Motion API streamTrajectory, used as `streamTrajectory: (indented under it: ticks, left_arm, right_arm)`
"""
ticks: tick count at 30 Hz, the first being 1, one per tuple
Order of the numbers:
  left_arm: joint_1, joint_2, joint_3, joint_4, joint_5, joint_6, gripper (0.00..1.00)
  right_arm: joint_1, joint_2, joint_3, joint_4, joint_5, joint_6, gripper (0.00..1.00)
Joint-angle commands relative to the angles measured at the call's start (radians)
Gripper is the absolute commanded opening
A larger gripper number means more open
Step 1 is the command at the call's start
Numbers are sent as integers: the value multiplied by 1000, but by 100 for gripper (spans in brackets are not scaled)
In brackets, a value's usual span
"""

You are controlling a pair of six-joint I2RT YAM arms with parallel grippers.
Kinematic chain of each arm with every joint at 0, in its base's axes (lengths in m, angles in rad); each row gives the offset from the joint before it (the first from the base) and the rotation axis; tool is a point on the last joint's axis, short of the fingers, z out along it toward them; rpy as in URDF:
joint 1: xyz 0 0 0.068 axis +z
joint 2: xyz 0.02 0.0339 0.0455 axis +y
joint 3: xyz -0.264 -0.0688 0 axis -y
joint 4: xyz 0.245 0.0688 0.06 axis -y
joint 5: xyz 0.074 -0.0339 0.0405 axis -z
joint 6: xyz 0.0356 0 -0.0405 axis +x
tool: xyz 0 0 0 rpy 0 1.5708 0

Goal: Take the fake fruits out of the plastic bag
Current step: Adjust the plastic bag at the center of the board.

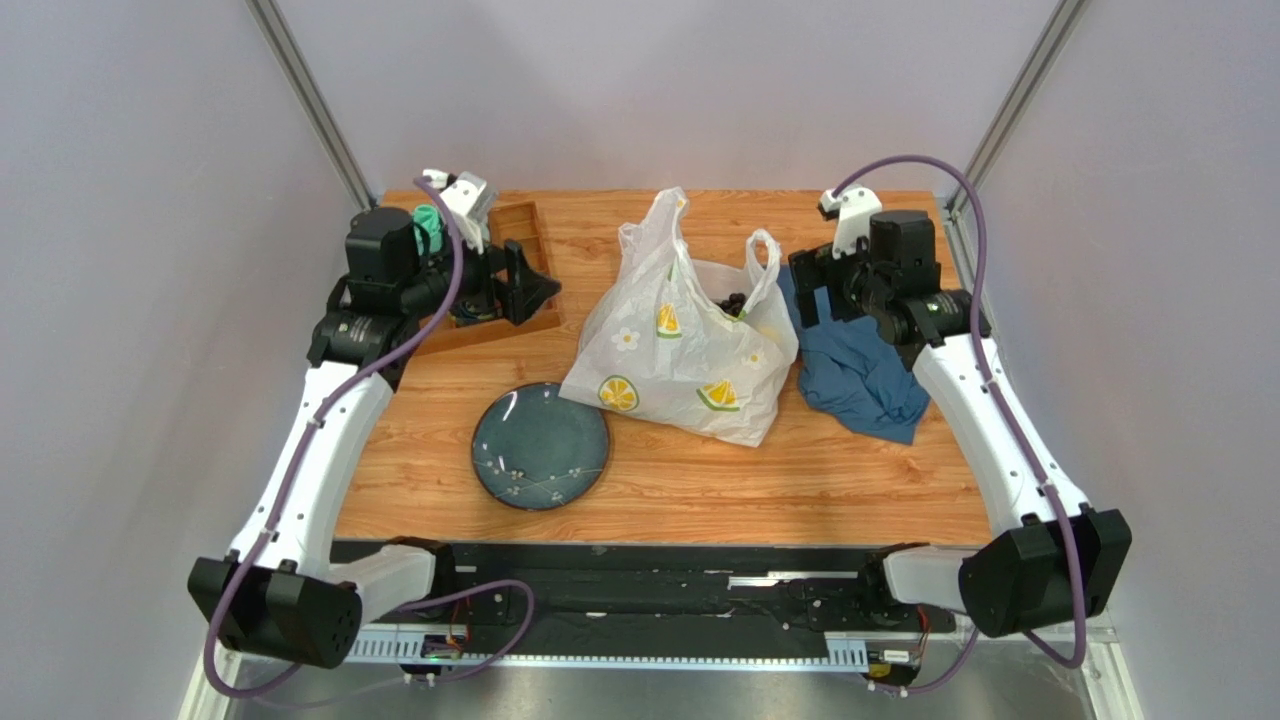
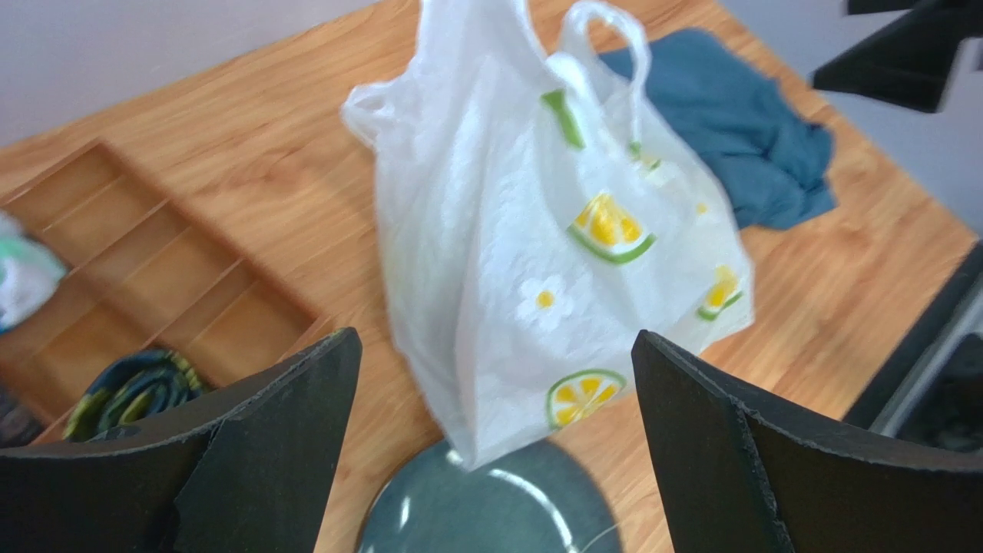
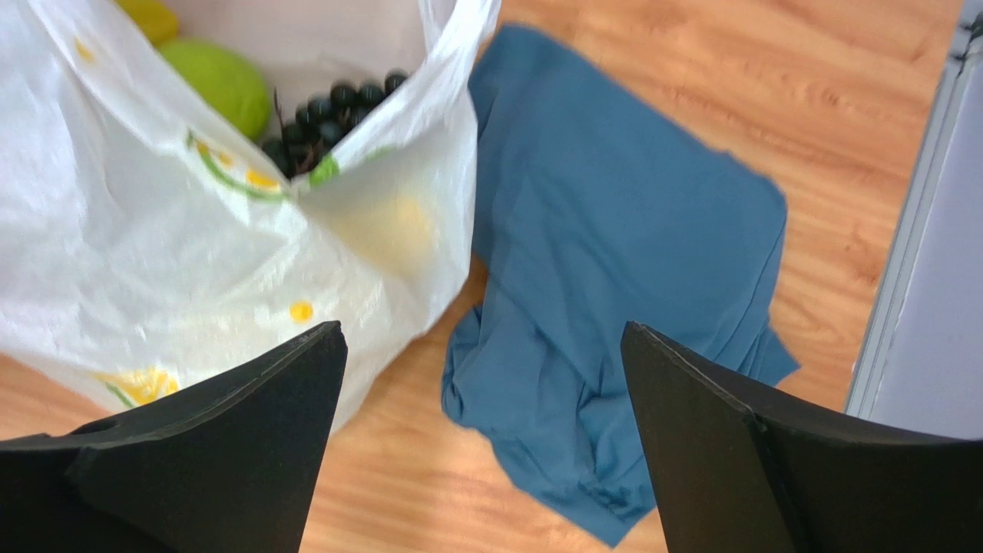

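The white plastic bag (image 1: 684, 353) printed with lemon slices and daisies stands in the middle of the table, handles up and mouth open. Through the mouth in the right wrist view I see fake fruits: a green apple (image 3: 217, 83), a dark grape bunch (image 3: 329, 115) and a yellow piece (image 3: 148, 16). My left gripper (image 1: 534, 288) hangs open to the left of the bag (image 2: 542, 230), jaws wide and empty (image 2: 494, 336). My right gripper (image 1: 804, 288) is open too, above the bag's right edge (image 3: 173, 254) and the cloth, holding nothing (image 3: 482, 326).
A dark teal plate (image 1: 541, 446) lies in front of the bag. A wooden compartment tray (image 1: 529, 225) sits at the back left, with a teal-and-white item (image 1: 430, 228) by it. A crumpled blue cloth (image 1: 860, 375) lies right of the bag. Metal frame posts rise at both back corners.
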Motion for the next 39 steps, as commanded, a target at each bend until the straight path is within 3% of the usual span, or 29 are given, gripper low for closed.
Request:
streamTrajectory:
  ticks: [1, 7, 15, 19, 24, 26, 27, 28, 30, 31, 32, 39]
  left_arm:
    - [-59, 127, 115, 140, 69, -203, 96]
    - [-127, 426, 330, 248, -16, -405, 94]
    - [-251, 808, 676, 254, -137, -407, 93]
    - [-277, 920, 735, 254, -149, -378, 90]
    - [-280, 875, 637, 260, -113, -423, 84]
    - [-282, 868, 617, 256, -106, -429, 77]
    - [-282, 870, 614, 251, -108, -423, 66]
    - [-280, 874, 620, 250, -108, -415, 61]
    - [-276, 896, 667, 243, -109, -388, 39]
    - [-273, 903, 689, 243, -108, -378, 22]
    - [-265, 914, 742, 243, -129, -366, 0]
    - [-208, 940, 1048, 259, -157, -214, 0]
  right_arm:
    - [-5, 106, 90, 79, -23, 50, 95]
    - [-6, 326, 253, 152, -11, 108, 95]
    - [-8, 659, 490, 166, -27, 123, 96]
    - [-8, 742, 563, 150, -25, 120, 95]
    - [-6, 741, 549, 149, -13, 129, 93]
    - [-8, 737, 538, 150, -16, 130, 83]
    - [-6, 740, 540, 150, -19, 125, 76]
    - [-8, 751, 550, 146, -23, 122, 54]
    - [-8, 773, 613, 124, -22, 116, 18]
    - [-6, 783, 642, 118, -22, 114, 0]
    - [-8, 811, 673, 115, -20, 110, 0]
    - [-12, 915, 1184, 130, -33, 142, 0]
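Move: Ahead and to the right of the left hand, the bag's left handle lies about 17 cm out, 18 cm across and 9 cm down; the plate is some 7 cm back, 2 cm left and 31 cm below that hand, the wooden tray roughly 26 cm ahead, 19 cm left and 29 cm below. The right handle is about 17 cm ahead of the right hand, 4 cm left and 9 cm down, with the dark grapes 14 cm ahead, 8 cm left and 17 cm below, and the blue cloth 8 cm ahead, 13 cm right and 22 cm below. Reaching out together after a slight rise, both open hands sink onto the bag's handles: the left some 17 cm forward and 18 cm right, its fingers tipping down, the right about 17 cm nearly straight forward. Each closes fully, pinching its handle, then draws it upward and forward, about 5 cm each way for the right, more up than forward for the left. ##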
